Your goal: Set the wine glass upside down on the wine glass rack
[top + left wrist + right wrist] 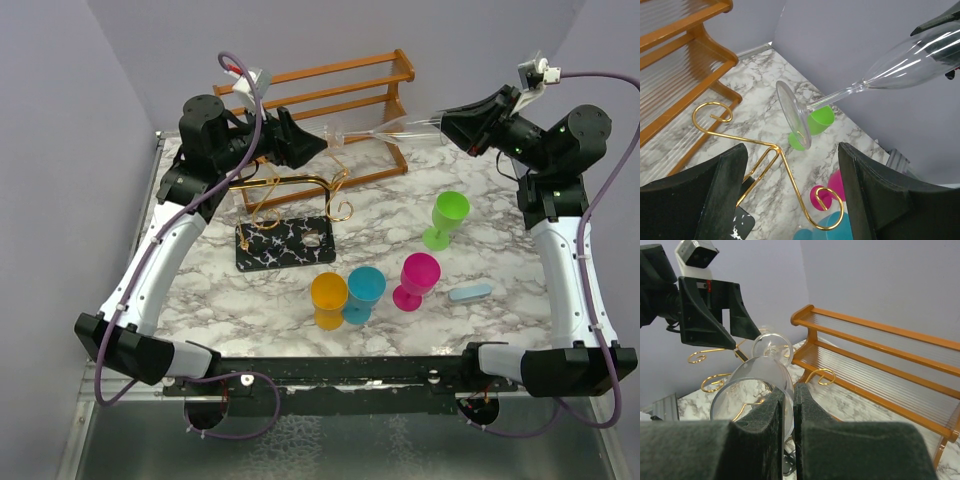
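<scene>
The clear wine glass [385, 130] lies sideways in the air, its foot pointing left toward the gold wire rack [290, 185] on its black veined base [285, 243]. My right gripper [445, 122] is shut on the bowl's rim; in the right wrist view the glass wall [757, 377] is pinched at my right gripper [788, 395]. My left gripper [310, 145] is open and empty above the rack. In the left wrist view the glass foot [794, 115] hangs just above the gold scroll arms [790, 175], between the open fingers of my left gripper [792, 200].
An orange-brown wooden two-tier shelf [330, 85] stands behind the rack. A green goblet [445, 218], a pink one [415, 280], a blue cup [363, 293] and an orange cup [328, 300] stand on the marble table. A small light-blue block [470, 292] lies at the right.
</scene>
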Robot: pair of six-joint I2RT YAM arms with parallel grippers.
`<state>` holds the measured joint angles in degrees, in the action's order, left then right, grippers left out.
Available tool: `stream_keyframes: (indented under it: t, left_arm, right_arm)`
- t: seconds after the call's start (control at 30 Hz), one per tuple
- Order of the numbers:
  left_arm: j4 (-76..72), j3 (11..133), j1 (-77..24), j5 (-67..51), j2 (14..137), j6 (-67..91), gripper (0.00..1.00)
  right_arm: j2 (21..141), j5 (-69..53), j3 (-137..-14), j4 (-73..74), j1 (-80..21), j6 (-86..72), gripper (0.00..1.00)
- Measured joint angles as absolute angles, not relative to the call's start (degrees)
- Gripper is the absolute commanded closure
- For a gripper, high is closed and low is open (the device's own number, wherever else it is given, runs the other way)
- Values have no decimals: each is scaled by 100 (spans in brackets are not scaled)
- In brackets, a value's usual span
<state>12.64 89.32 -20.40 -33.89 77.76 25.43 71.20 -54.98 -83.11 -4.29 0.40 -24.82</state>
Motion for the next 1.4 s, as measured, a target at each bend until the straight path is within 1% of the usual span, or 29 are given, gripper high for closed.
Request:
stream_keyframes:
  t: [0.07, 0.17, 0.37, 0.43, 0.5, 0.7, 0.87, 0.97, 1.07, 1.1, 1.13, 1.17, 1.2, 1.3, 1.4]
  left_arm:
    - [1181, 8921, -2060, -3470, 7811, 2663, 29]
    - [1079, 8919, -2095, -3592, 7872, 2810, 37]
    - [930, 8884, -2119, -3798, 7985, 3017, 57]
    - [906, 8853, -2123, -3833, 8001, 3052, 62]
    - [891, 8836, -2139, -3870, 8016, 3083, 64]
    - [823, 8823, -2156, -4023, 8075, 3155, 65]
    - [788, 8823, -2176, -4119, 8165, 3273, 72]
    - [757, 8823, -2185, -4167, 8208, 3336, 80]
    - [727, 8823, -2185, -4206, 8224, 3387, 97]
    - [727, 8823, -2182, -4206, 8226, 3395, 100]
    - [725, 8823, -2182, -4200, 8226, 3398, 100]
    - [720, 8820, -2182, -4193, 8226, 3391, 100]
    - [720, 8816, -2182, -4189, 8226, 3387, 100]
    - [716, 8770, -2182, -4165, 8219, 3347, 100]
    - [829, 8759, -2182, -4023, 8195, 3221, 100]
  right_arm:
    - [7120, -5551, -8311, -478, 36, -2536, 99]
    - [7120, -5623, -8311, -528, 32, -2596, 99]
    - [7087, -5680, -8270, -661, 32, -2672, 99]
    - [7065, -5690, -8224, -694, 32, -2674, 99]
    - [7059, -5693, -8184, -725, 32, -2674, 99]
    - [7059, -5690, -8112, -753, 32, -2674, 99]
    - [7059, -5690, -8079, -794, 32, -2674, 99]
    - [7059, -5690, -8038, -814, 32, -2676, 99]
    - [7059, -5690, -8012, -827, 32, -2676, 99]
    - [7059, -5690, -8001, -840, 32, -2676, 99]
    - [7057, -5688, -7983, -864, 32, -2676, 98]
    - [7048, -5688, -7968, -873, 32, -2674, 96]
    - [7039, -5686, -7953, -880, 30, -2670, 91]
    - [7015, -5682, -7931, -858, 25, -2585, 72]
    - [6989, -5655, -7918, -768, -3, -2429, 55]
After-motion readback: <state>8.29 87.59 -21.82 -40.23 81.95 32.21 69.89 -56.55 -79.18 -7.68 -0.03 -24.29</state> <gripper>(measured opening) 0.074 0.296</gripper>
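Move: The wine glass lies on its side in the air, its bowl rim already pinched by the right gripper. Its foot is about 4 cm to the right of the left hand, some 2 cm ahead and about level with it. From the left hand, the gold rack's right hook sits roughly 6 cm back, 5 cm right and 10 cm below; the wooden rack is about 11 cm ahead, straight in line and 20 cm lower. From the right hand, the foot is about 22 cm left and 3 cm back, level. Bring the left gripper about 3 cm to the right and then some 2 cm down onto the wine glass foot, yawing it roughly 10 degrees clockwise, and shut its half-spread fingers until they pinch the foot. Hold the bowl rim nearly still with the right hand, letting it sink about 1 cm, and start opening the right fingers only once the left ones are shut. ##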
